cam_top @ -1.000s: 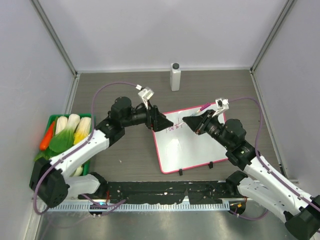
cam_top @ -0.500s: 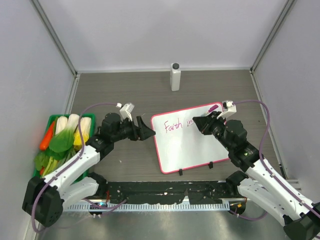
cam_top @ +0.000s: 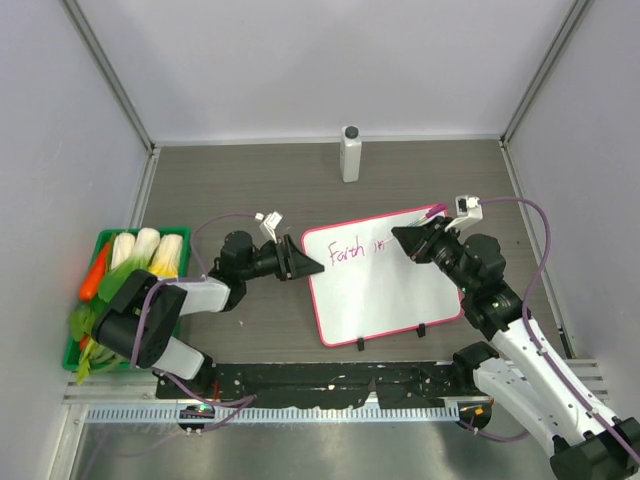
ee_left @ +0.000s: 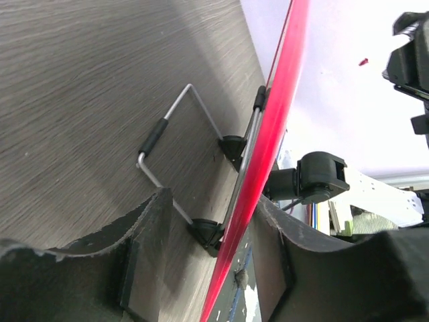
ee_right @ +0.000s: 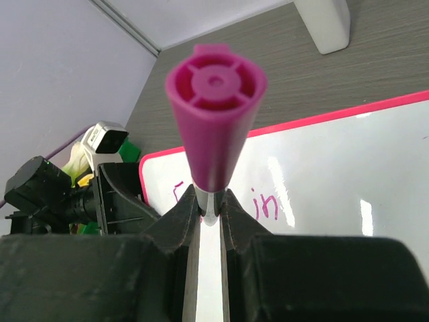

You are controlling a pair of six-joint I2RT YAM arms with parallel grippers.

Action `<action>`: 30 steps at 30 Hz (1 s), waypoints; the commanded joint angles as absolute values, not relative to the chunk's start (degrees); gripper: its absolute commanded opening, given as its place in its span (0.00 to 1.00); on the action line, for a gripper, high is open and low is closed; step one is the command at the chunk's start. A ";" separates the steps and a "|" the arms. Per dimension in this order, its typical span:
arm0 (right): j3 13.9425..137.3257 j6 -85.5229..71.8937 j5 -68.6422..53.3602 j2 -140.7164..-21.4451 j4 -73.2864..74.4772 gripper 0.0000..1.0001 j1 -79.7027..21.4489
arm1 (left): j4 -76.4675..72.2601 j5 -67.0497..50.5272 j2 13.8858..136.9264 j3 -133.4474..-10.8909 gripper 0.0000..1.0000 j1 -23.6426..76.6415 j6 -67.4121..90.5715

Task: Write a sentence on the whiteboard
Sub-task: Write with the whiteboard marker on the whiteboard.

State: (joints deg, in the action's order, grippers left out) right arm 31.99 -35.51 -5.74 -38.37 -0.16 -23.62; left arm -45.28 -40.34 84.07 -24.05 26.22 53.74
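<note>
The whiteboard [cam_top: 390, 300], white with a pink-red frame, lies right of centre. On it the sentence [cam_top: 358, 251] reads "Faith in" in pink. My left gripper [cam_top: 305, 262] is at the board's left edge. In the left wrist view its jaws [ee_left: 214, 201] straddle the red frame [ee_left: 281, 87], open, with a gap on the left side. My right gripper [cam_top: 410, 240] hovers over the board's upper right, shut on a pink marker [ee_right: 214, 114]. The word "in" [ee_right: 266, 204] shows just beyond its fingers.
A white bottle [cam_top: 350, 153] stands at the back centre. A green bin of vegetables [cam_top: 125, 280] sits at the left wall. The board's wire stand [ee_left: 167, 121] and black clip feet [ee_left: 231, 144] lie under its near edge. Grey walls enclose the table.
My left gripper left the board's top-left corner, pulled back left, then came in on the left edge with narrower jaws. My right gripper shifted right along the board with the marker.
</note>
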 commanded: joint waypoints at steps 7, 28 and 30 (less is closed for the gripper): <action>29.97 -35.08 -14.06 -37.53 -4.75 0.01 -17.58 | -43.01 -41.32 85.70 -30.49 0.15 25.93 44.93; 30.58 -27.25 -8.70 -38.49 -3.43 0.01 -17.49 | -13.29 -34.12 75.07 -29.18 0.00 16.44 27.34; 30.59 -27.25 -9.23 -39.02 -3.78 0.01 -17.49 | -11.08 -31.21 73.22 -28.74 0.00 16.44 26.11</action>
State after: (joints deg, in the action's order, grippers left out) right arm 29.76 -28.99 -9.52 -38.09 -1.69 -17.76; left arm -23.16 -49.41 75.59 -30.70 18.68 39.86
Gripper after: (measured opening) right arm 0.174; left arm 0.102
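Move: The whiteboard's left edge already stands between the left hand's half-open fingers, practically at the hand point; the word "Faith" lies some 6 cm to that hand's right, about 4 cm farther out and 3 cm higher. The right hand still holds the marker: the blank stretch after "in" lies about 2 cm back of it, straight in line sideways and 5 cm below, with "in" 4 cm to its left, 2 cm back and as low. Left hand rises, pinches the whiteboard's left edge, drags it about 4 cm left; right hand eases right. ##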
